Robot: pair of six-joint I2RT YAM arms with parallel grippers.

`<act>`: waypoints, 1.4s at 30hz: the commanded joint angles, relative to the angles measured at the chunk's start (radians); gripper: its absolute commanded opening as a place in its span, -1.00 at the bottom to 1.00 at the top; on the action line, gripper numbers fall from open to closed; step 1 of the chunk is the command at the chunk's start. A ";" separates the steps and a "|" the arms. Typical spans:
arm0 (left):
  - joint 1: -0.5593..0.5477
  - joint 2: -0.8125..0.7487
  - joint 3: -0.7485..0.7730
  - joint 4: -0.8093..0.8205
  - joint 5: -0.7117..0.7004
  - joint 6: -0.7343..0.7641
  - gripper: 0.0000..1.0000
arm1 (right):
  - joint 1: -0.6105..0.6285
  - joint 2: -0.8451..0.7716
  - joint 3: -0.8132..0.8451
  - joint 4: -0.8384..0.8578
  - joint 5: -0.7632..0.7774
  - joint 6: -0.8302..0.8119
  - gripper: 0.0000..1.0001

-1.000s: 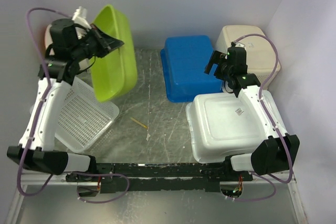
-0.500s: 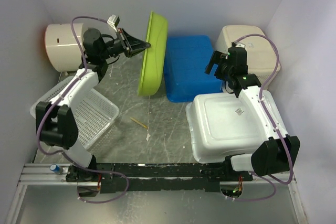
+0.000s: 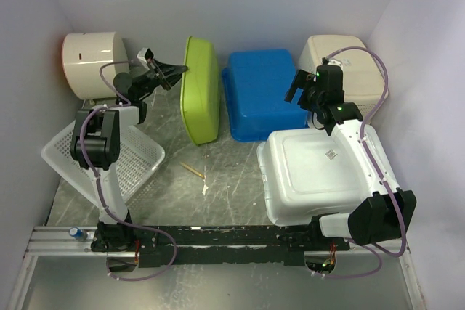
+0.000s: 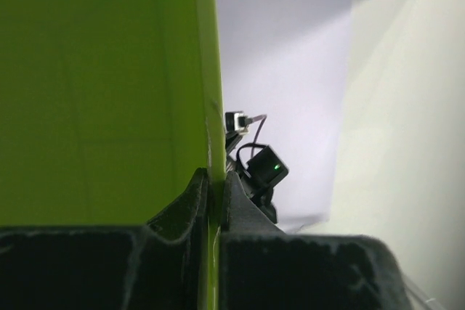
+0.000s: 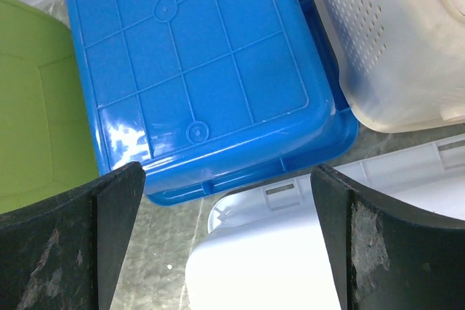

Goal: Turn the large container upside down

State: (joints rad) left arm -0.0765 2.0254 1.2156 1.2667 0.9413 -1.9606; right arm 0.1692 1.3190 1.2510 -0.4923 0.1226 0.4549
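The large container [image 3: 316, 172], a glossy white tub, lies base up at the near right with a small sticker on its base. Its rounded corner [image 5: 290, 252] shows low in the right wrist view. My right gripper [image 3: 296, 89] hovers open over its far edge, and nothing is between the fingers [image 5: 225, 179]. At the back centre a lime green tub [image 3: 202, 92] stands on its side, hollow facing left. My left gripper [image 3: 178, 70] is shut on its upper rim. In the left wrist view the thin green wall [image 4: 94, 92] sits pinched between the left gripper [image 4: 216, 186] pads.
A blue tub [image 3: 261, 99] lies base up just right of the green one. Behind the right arm is a cream perforated basket [image 3: 349, 63]. A white mesh basket [image 3: 131, 157] sits at the left, a white drum [image 3: 94, 59] at the back left and a small stick [image 3: 192, 170] mid-table. Walls enclose three sides.
My left arm has swung the green tub rightward and down, turning it from a tilt near the left wall to standing on edge beside the blue tub. The right arm has not moved.
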 commanded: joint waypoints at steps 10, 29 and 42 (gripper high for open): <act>0.094 0.029 -0.191 0.327 0.051 -0.158 -0.78 | -0.006 -0.021 0.023 0.000 0.009 -0.001 1.00; 0.129 -0.232 0.091 -1.370 -0.109 1.060 0.53 | -0.006 -0.011 -0.018 0.047 -0.091 0.027 1.00; 0.127 -0.295 0.381 -1.850 -0.508 1.418 0.75 | 0.280 0.114 -0.085 0.240 -0.281 0.074 1.00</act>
State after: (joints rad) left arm 0.0483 1.7760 1.5192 -0.3824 0.6510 -0.7223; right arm 0.3397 1.3716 1.1465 -0.3195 -0.1402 0.5190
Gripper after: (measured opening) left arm 0.802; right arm 0.999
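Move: The green container stands on its side, pinched at its upper rim by the left hand, its middle about 5 cm right of that hand, 6 cm back and 13 cm below. From this hand the blue container lies some 24 cm right and 7 cm back; the perforated basket 22 cm left and 24 cm back. From the empty right hand the green container's middle is about 28 cm left and level fore and aft, the blue container 10 cm left. The green container is lowered by its rim, the left hand sinking about 8 cm and drifting left; midway the fingers open wide and let go, then the hand eases on left and rolls its left side up some 50 degrees. Late on, the open right hand sweeps left over the blue container towards the green one, slightly down, swinging counter-clockwise. ##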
